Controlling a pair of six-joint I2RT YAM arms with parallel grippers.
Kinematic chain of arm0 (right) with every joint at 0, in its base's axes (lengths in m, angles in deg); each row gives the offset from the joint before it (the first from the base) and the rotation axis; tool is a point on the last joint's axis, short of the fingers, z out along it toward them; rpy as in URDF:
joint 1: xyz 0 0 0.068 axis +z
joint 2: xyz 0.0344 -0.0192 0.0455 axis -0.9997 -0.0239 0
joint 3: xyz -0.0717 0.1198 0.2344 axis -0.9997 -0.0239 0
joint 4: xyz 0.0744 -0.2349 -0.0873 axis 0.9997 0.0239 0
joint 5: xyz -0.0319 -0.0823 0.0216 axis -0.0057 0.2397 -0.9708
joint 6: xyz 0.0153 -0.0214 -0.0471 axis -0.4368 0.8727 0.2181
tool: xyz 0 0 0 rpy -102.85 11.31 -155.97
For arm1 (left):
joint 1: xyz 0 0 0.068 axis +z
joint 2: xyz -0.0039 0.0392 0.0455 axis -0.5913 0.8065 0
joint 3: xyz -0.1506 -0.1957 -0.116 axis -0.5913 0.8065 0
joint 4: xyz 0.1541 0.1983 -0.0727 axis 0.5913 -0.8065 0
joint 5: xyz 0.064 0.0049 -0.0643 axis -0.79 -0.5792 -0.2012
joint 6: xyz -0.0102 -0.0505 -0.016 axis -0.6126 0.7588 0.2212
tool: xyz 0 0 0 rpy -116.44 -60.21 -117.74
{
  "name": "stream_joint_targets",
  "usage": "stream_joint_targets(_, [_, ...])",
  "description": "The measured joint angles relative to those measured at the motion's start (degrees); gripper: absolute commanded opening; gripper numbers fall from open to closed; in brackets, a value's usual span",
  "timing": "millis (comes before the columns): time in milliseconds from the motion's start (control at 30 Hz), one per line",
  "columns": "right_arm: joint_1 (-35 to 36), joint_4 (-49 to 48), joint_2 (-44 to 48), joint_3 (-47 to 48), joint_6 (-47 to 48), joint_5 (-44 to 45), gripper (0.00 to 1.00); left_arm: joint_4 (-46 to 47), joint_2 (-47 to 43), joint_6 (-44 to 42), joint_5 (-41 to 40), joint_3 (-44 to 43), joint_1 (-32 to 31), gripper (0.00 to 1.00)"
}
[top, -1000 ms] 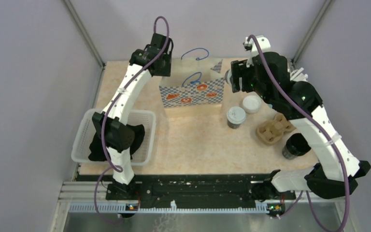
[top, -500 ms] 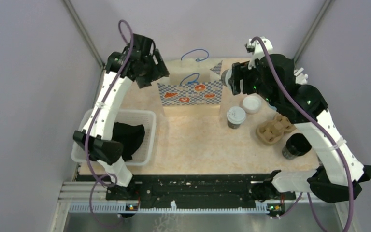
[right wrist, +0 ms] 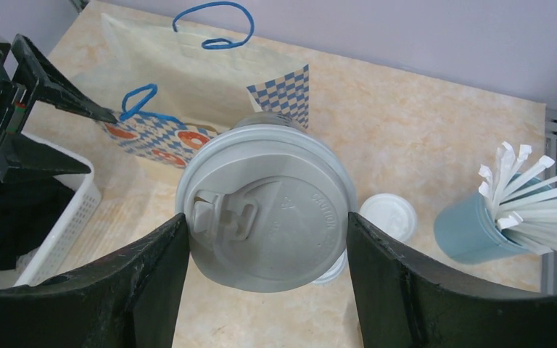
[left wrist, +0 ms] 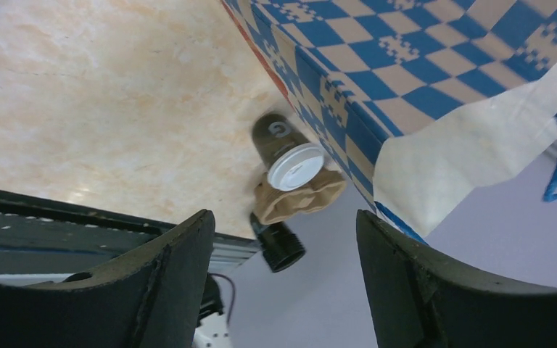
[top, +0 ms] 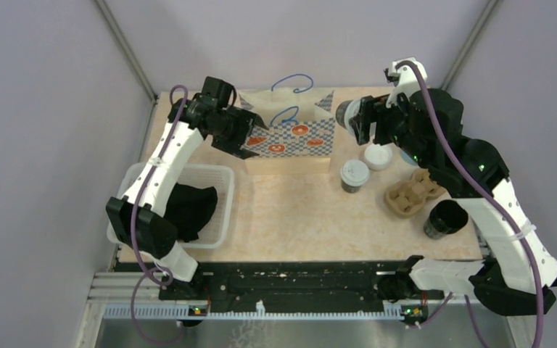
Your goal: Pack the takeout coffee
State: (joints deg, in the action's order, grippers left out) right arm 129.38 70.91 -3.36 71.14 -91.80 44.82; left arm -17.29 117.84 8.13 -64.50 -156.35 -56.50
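My right gripper is shut on a takeout coffee cup, its pale grey lid filling the gap between the fingers. In the top view this cup hangs just right of the checkered paper bag. A second takeout coffee cup stands on the table in front of the bag's right end, and it also shows in the left wrist view. My left gripper is open at the bag's left front corner. Nothing sits between its fingers.
A loose white lid, a cardboard cup carrier and a larger black lidless cup lie right of the bag. A blue cup of straws stands at far right. A white basket with dark cloth sits front left.
My left arm swung from behind the bag down to its left front corner, and its jaws opened wider. The right arm shifted slightly, still holding the cup.
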Motion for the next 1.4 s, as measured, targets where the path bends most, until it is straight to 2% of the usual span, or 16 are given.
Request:
stream_joint_targets(300, [0.0,0.3,2.4,-2.3,-0.3,1.6,0.56,5.1,-1.2,8.8,-1.6,0.9,0.7,0.77])
stream_joint_targets(533, [0.0,0.2,3.1,-2.3,-1.1,1.7,0.55,5.2,-2.9,13.2,-2.9,0.9,0.8,0.63])
stream_joint_targets(900, [0.0,0.0,3.4,-3.1,-2.1,1.7,0.52,5.9,3.2,16.1,1.5,-1.2,0.9,0.58])
stream_joint_targets(1033, [0.0,-0.1,3.7,-3.8,-2.8,1.7,0.5,6.2,4.7,16.2,2.4,-2.6,0.6,0.5])
stream_joint_targets(1167, [0.0,-0.2,3.7,-3.8,-3.1,1.7,0.48,7.1,5.3,16.0,3.4,-3.5,0.3,0.47])
stream_joint_targets(1333, [0.0,-0.3,3.7,-3.8,-3.1,1.7,0.47,7.8,5.3,15.8,4.8,-3.4,0.3,0.36])
stream_joint_targets(1400, [0.0,-0.3,3.7,-3.8,-3.1,1.6,0.47,8.3,5.2,15.6,5.2,-3.1,0.3,0.28])
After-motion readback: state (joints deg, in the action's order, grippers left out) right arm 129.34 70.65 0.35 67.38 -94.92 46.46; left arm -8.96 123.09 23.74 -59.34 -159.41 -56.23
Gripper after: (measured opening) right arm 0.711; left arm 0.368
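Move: The part of the takeout bag's near rim that my open left hand goes for, by the left root of the front handle, lies about 4 cm ahead, 4 cm right and roughly level with it. The bag's middle is some 10 cm ahead, 8 cm right and 13 cm down. The standing coffee cup is about 27 cm right and level fore-and-aft, the white basket some 26 cm left and 6 cm back, both about 22 cm below. From my right hand, holding the other cup, that rim is about 11 cm ahead, 21 cm left and 15 cm down. I bring my left hand in to the bag's near rim beside the front handle, about 4 or 5 cm forward and then 3 cm right, lifting some 3 cm on the way and settling partly back down. The hand rolls some 15 degrees, its left side dipping, as I narrow the fingers to about half their gap at the rim. My right hand eases barely 1.5 cm right and back, then holds the lidded cup aloft. ##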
